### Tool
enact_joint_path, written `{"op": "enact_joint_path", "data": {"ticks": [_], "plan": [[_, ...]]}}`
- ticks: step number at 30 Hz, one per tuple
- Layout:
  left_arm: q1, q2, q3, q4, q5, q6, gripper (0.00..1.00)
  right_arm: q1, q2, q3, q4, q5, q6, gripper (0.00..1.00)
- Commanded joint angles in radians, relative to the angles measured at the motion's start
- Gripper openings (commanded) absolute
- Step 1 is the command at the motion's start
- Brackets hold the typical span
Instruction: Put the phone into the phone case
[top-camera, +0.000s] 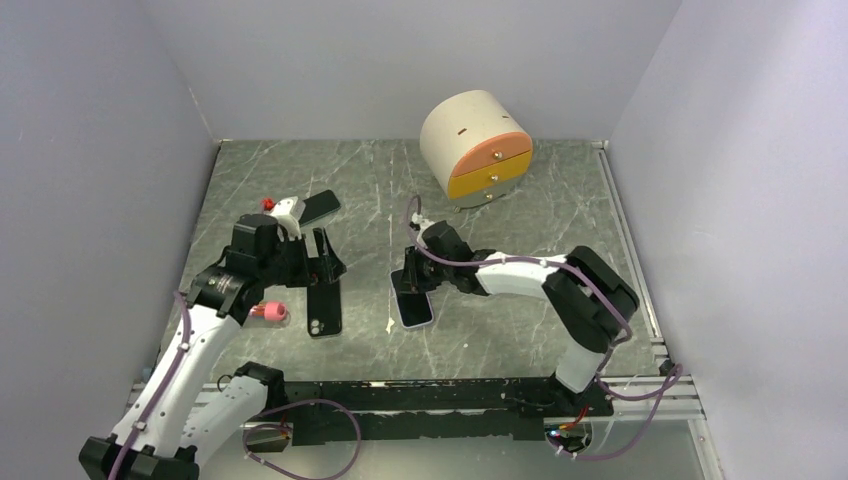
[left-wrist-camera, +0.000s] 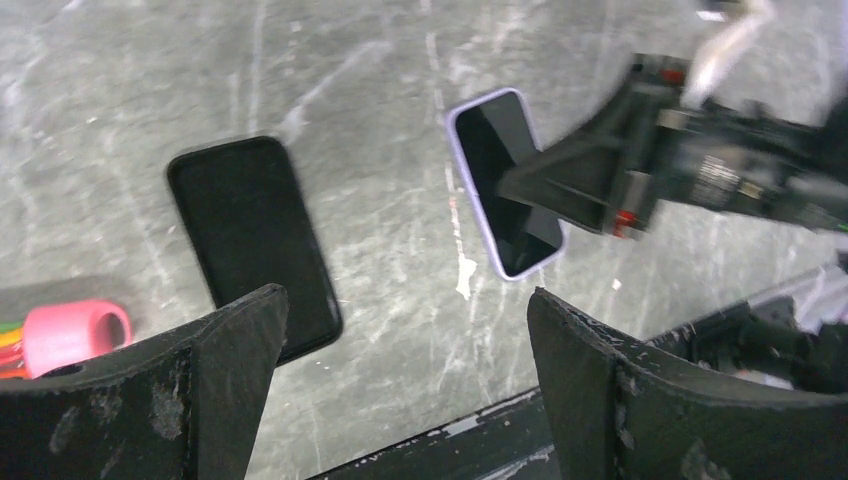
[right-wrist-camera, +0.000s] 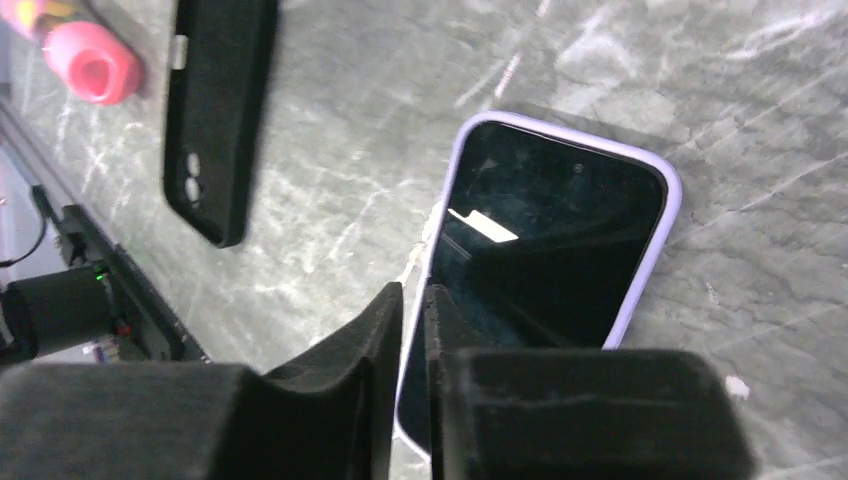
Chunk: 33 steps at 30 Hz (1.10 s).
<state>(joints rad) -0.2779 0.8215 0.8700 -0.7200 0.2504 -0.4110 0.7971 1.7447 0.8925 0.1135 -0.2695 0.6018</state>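
The phone (top-camera: 415, 308), dark screen up with a lilac rim, lies flat on the grey marbled table; it also shows in the left wrist view (left-wrist-camera: 490, 150) and the right wrist view (right-wrist-camera: 550, 230). The black phone case (top-camera: 323, 305) (left-wrist-camera: 250, 235) (right-wrist-camera: 220, 110) lies flat to its left, camera cut-outs toward the near edge. My right gripper (top-camera: 410, 276) (right-wrist-camera: 413, 292) sits over the phone's left edge, jaws almost together with only a thin slit and nothing held. My left gripper (top-camera: 326, 262) (left-wrist-camera: 405, 298) hangs wide open above the case's far end, with bare table between its fingers.
A pink-capped marker (top-camera: 268, 312) (left-wrist-camera: 75, 335) (right-wrist-camera: 95, 60) lies left of the case. A beige round drawer box (top-camera: 475, 145) with orange drawers stands at the back. A flat black object (top-camera: 305, 210) lies behind the left arm. A black rail (top-camera: 420, 395) runs along the near edge.
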Motion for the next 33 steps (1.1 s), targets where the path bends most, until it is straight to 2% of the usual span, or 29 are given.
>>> {"op": "enact_joint_path", "data": {"ticks": [1, 6, 10, 12, 13, 22, 33], "plan": [[0.000, 0.059, 0.044, -0.066, -0.210, -0.085, 0.95, 0.000, -0.147, 0.015, 0.006, 0.005, -0.025, 0.24], [0.002, 0.197, 0.063, -0.121, -0.318, -0.144, 0.94, 0.001, -0.277, -0.025, 0.023, 0.007, -0.017, 0.53], [0.006, 0.336, 0.063, -0.128, -0.340, -0.197, 0.90, 0.001, -0.391, -0.065, 0.021, 0.027, -0.023, 0.72], [0.010, 0.395, 0.048, -0.104, -0.337, -0.222, 0.87, 0.001, -0.443, -0.088, 0.023, 0.036, -0.025, 0.95], [0.012, 0.423, 0.042, -0.093, -0.333, -0.235, 0.85, 0.001, -0.467, -0.097, 0.022, 0.040, -0.026, 0.98], [0.018, 0.598, 0.024, -0.042, -0.397, -0.289, 0.71, -0.001, -0.621, -0.157, -0.006, 0.052, -0.050, 0.99], [0.019, 0.690, -0.010, -0.012, -0.436, -0.308, 0.62, -0.001, -0.683, -0.207, 0.005, 0.043, -0.049, 0.99]]}}
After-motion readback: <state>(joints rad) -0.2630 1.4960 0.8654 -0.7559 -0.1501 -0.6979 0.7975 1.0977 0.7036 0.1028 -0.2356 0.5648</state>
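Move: The empty black phone case lies almost straight under the left hand, about 3 cm to its left and 19 cm down; the pink-capped tube stands some 15 cm left of the case, the bare black phone about 24 cm beyond it. The right hand is just above the cased phone, whose middle is about 2 cm back, 1 cm right and 2 cm down; the black phone case is some 20 cm left and 4 cm back. Left hand sinks about 17 cm, drifting left, over the phone case, tipping down, narrowing; right rises 16 cm, opening. ##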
